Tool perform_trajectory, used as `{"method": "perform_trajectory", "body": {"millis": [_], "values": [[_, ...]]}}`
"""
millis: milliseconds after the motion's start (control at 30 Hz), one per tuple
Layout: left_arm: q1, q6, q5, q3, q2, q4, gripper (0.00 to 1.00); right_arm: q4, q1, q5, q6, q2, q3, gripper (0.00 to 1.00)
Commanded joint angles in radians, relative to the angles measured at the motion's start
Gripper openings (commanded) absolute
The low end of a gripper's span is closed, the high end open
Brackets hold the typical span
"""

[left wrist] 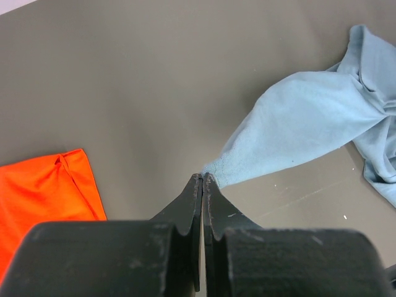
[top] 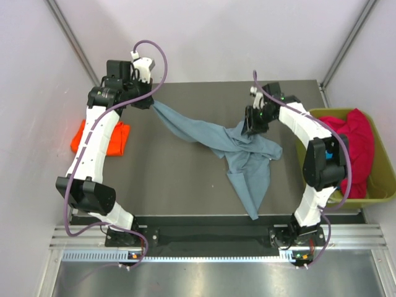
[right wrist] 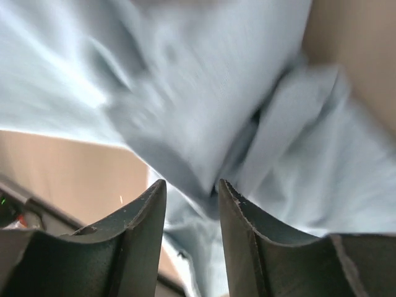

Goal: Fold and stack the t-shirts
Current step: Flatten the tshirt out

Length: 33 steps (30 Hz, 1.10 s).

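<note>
The dusty grey-blue t-shirt lies crumpled across the middle of the dark table, with one stretched end running up and left. My left gripper is shut on the edge of that end; in the left wrist view its jaws meet with the cloth pinched at the tips. My right gripper hangs right over the bunched middle of the shirt, its jaws open and the cloth loose below them. A folded orange-red t-shirt lies at the table's left edge. The crimson-pink t-shirt is heaped in the bin.
The olive-green plastic bin stands off the table's right side, beside the right arm. Pale walls close in the back and both sides. The arm bases sit on a rail at the near edge.
</note>
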<state>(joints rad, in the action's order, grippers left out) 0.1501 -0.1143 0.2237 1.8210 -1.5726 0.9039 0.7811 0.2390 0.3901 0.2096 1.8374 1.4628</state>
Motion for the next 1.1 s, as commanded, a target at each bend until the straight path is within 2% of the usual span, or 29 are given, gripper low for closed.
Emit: {"method": "perform_trajectory", "body": {"millis": [0, 167, 300, 433, 800, 1067], "values": [[-0.009, -0.004, 0.016, -0.009, 0.054, -0.054, 0.00, -0.043, -0.001, -0.023, -0.113, -0.069, 0.146, 0.40], [-0.011, -0.002, 0.017, -0.009, 0.059, -0.057, 0.00, -0.023, 0.052, -0.062, -0.241, -0.105, 0.134, 0.42], [-0.015, 0.004, 0.017, -0.012, 0.063, -0.062, 0.00, -0.040, 0.159, -0.155, -0.366, -0.168, 0.050, 0.42], [-0.018, 0.007, 0.023, -0.017, 0.068, -0.062, 0.00, -0.052, 0.246, -0.243, -0.456, -0.159, 0.010, 0.42], [-0.026, 0.013, 0.026, -0.043, 0.094, -0.060, 0.00, -0.074, 0.272, -0.326, -0.461, -0.009, 0.129, 0.40], [-0.037, 0.008, 0.020, -0.055, 0.102, -0.060, 0.00, -0.062, 0.281, -0.301, -0.454, 0.068, 0.226, 0.39]]}}
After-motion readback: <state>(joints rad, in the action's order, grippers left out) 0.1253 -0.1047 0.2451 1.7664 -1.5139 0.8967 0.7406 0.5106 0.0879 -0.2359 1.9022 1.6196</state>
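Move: Below and to the left of the open right hand, the shirt's bunched fold lies about 5 cm left, 2 cm ahead and 7 cm down. The shirt's rounded right end is some 11 cm right of this hand and 7 cm back; the tip of its long tail is about 32 cm back and 3 cm right, both at table height. From the left hand, the fold is roughly 27 cm right, 3 cm back and 27 cm down. Swinging up about 7 cm and slightly forward, the right hand then loops left, back and down, and finally eases forward and down over the bunched fold, ending about 6 cm left of its start and a little farther out. It turns some 30 degrees counter-clockwise on the way, fingers staying open. The left hand keeps its pinch on the raised corner, barely shifting. ##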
